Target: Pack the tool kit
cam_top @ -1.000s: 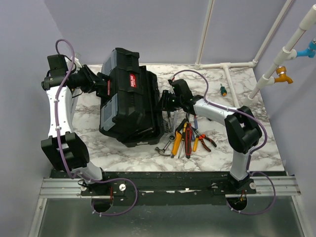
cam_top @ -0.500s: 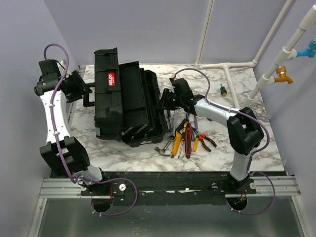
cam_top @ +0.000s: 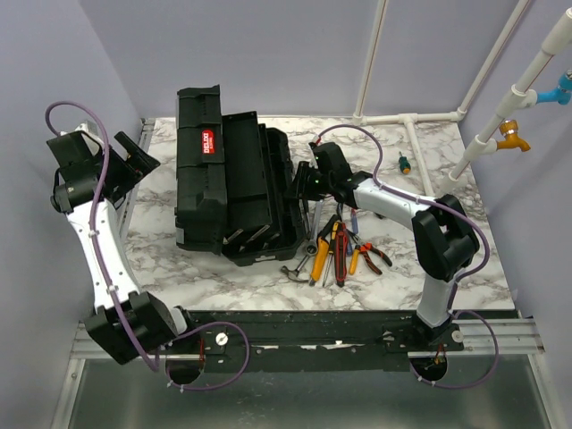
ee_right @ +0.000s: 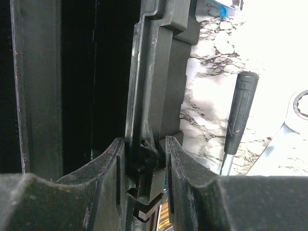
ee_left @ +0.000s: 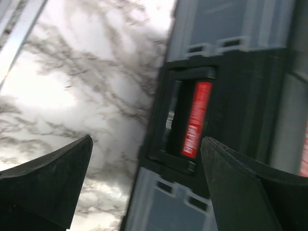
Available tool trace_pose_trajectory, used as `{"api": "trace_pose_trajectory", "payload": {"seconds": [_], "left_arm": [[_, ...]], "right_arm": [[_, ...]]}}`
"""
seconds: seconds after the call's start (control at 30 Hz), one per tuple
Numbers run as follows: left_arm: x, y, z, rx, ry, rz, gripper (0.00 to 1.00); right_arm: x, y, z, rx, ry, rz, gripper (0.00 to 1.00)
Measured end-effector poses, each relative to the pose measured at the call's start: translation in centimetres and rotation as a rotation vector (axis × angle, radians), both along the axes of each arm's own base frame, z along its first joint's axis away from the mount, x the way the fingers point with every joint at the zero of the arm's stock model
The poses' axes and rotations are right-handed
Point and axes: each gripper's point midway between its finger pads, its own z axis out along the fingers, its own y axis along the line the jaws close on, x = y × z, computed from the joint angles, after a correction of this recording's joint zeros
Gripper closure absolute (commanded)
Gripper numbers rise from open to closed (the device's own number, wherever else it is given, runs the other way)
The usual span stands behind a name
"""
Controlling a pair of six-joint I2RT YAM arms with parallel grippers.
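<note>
The black toolbox [cam_top: 259, 201] lies open on the marble table, its lid [cam_top: 198, 179] flipped over to the left with the red label plate [cam_top: 204, 141] facing up. My left gripper [cam_top: 134, 154] hangs open to the left of the lid and touches nothing. In the left wrist view the label plate [ee_left: 196, 119] and a clear-lidded compartment [ee_left: 166, 211] show between the spread fingers [ee_left: 48, 183]. My right gripper [cam_top: 299, 183] is shut on the toolbox's right rim [ee_right: 147, 120], with both pads against it. Hand tools [cam_top: 338, 250] lie in a pile right of the box.
A hammer [cam_top: 293, 271] and orange-handled pliers [cam_top: 368, 257] lie near the front of the pile. A small green screwdriver [cam_top: 404, 163] rests alone at the back right. A black-handled screwdriver [ee_right: 239, 115] lies just beside the gripped rim. White pipes [cam_top: 411, 121] border the table's back.
The lid has swung fully open to the left and now lies flat. My left gripper let go of it, opened wide and drew back to the left. The right gripper kept its hold.
</note>
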Motion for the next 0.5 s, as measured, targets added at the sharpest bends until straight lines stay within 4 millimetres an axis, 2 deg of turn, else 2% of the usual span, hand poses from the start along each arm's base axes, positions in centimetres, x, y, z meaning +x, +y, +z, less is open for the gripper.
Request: {"api": "trace_pose_trajectory", "payload": {"seconds": [0.17, 0.27, 0.33, 0.43, 0.5], "left_arm": [[-1.2, -3.4, 5.5, 0.008, -0.172, -0.066, 0.01], [-1.4, -6.9, 10.2, 0.066, -0.273, -0.158, 0.01], [-1.6, -9.2, 12.1, 0.089, -0.312, -0.220, 0.01], [-1.8, -12.0, 14.2, 0.133, -0.337, -0.285, 0.01], [-1.6, -13.4, 14.6, 0.160, -0.328, -0.313, 0.01]], "right_arm": [[0.0, 0.0, 0.2, 0.001, -0.002, 0.000, 0.99], [-0.1, -0.1, 0.2, 0.001, -0.002, 0.000, 0.99], [0.0, -0.1, 0.2, -0.001, -0.003, -0.002, 0.99], [0.0, -0.2, 0.3, -0.003, -0.005, -0.003, 0.99], [0.0, -0.2, 0.3, -0.004, -0.005, -0.003, 0.99]]}}
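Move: The left hand, empty, has the toolbox's open lid about 13 cm to its right, 4 cm ahead and some 10 cm below. The red label on the lid lies roughly 15 cm right, 9 cm ahead and 7 cm lower; the open tray is some 29 cm right, 7 cm ahead and 20 cm lower. From the right hand, the lid's middle lies about 26 cm left, 1 cm back and 6 cm higher. The right hand keeps its pinch on the tray's right rim and stays in place. The left hand, free of the lid, sweeps quickly up and to its right by about 14 cm each way, to high above the lid; its wrist tips upward and turns clockwise, some 20 degrees each, with the fingers staying wide open. ##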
